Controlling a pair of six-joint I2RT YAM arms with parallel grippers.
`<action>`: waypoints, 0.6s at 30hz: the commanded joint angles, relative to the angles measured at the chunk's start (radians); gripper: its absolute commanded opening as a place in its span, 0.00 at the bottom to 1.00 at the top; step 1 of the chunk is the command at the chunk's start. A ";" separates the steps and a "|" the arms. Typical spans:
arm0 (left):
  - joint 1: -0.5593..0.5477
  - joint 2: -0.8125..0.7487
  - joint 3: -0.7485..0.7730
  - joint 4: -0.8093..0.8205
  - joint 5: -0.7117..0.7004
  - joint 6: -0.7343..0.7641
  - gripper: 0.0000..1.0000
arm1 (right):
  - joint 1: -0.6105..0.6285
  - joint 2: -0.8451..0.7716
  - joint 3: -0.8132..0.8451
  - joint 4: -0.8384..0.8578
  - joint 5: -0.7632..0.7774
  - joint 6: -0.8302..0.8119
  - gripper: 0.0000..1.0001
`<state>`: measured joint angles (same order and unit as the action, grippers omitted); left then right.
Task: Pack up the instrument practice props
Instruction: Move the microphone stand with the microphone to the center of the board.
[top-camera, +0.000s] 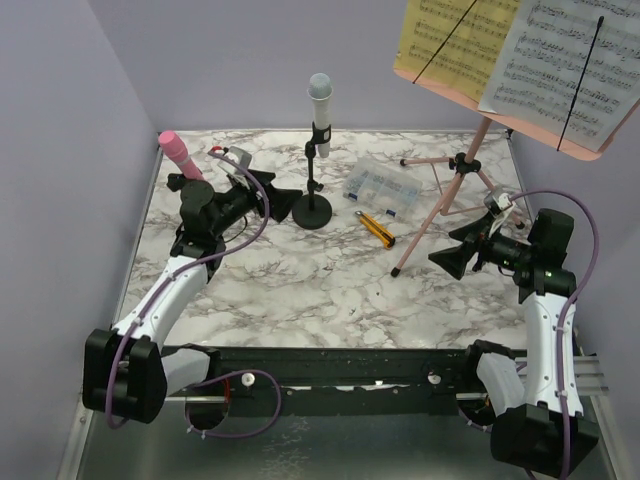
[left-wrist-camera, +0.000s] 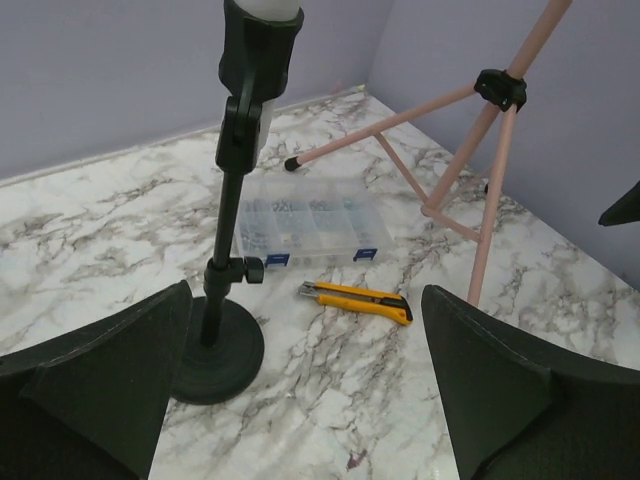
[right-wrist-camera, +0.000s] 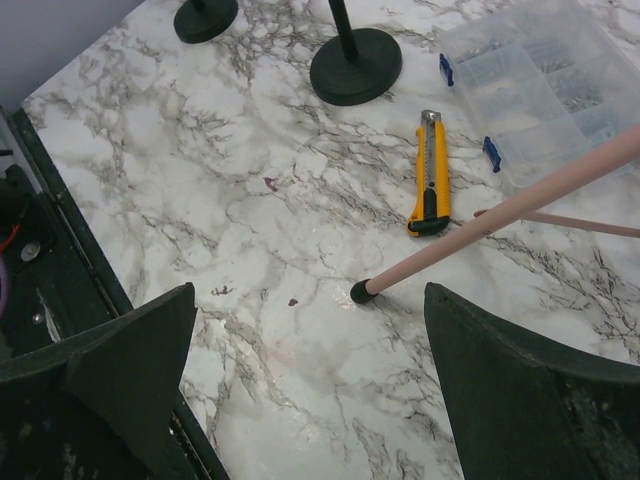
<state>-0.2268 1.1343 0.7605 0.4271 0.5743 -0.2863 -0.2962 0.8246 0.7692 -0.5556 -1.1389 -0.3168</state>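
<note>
A white microphone stands upright in a black round-based holder at the table's middle back. A pink microphone leans in a second holder at the far left, its base showing only in the right wrist view. The pink tripod music rack stands at the back right and carries a yellow page and a white page. My left gripper is open and empty, just left of the white microphone's holder. My right gripper is open and empty, near the rack's front foot.
A clear compartment box lies between the holder and the tripod. A yellow-and-black utility knife lies in front of it. Lavender walls close the back and both sides. The tripod's legs spread wide over the right part of the table.
</note>
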 joint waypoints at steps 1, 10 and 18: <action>-0.003 0.108 0.067 0.187 0.040 -0.005 0.97 | -0.004 -0.006 0.011 -0.043 -0.046 -0.051 1.00; 0.003 0.308 0.256 0.211 0.113 -0.097 0.95 | -0.005 -0.008 0.014 -0.053 -0.052 -0.066 1.00; 0.003 0.399 0.346 0.212 0.132 -0.199 0.99 | -0.004 -0.005 0.013 -0.053 -0.053 -0.067 1.00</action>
<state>-0.2264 1.5021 1.0595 0.6098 0.6659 -0.4145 -0.2962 0.8242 0.7692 -0.5819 -1.1629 -0.3679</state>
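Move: The microphone stand is about 11 cm ahead of the left hand and 6 cm to its right, with its middle some 5 cm lower and its upper pole near hand height. The utility knife lies about 6 cm ahead of that hand and 24 cm right; the plastic case 19 cm ahead and 27 cm right, both about 28 cm below. From the right hand, the stand is roughly 19 cm ahead and 30 cm left. Forward by about 7 cm, with some 3 cm each of drift to the right and rise, the left hand closes in on the upper pole of the microphone stand, just below the clip. The fingers stay wide open and roughly level, and the wrist turns slightly clockwise to bring the gap towards the pole; no grip is taken. ##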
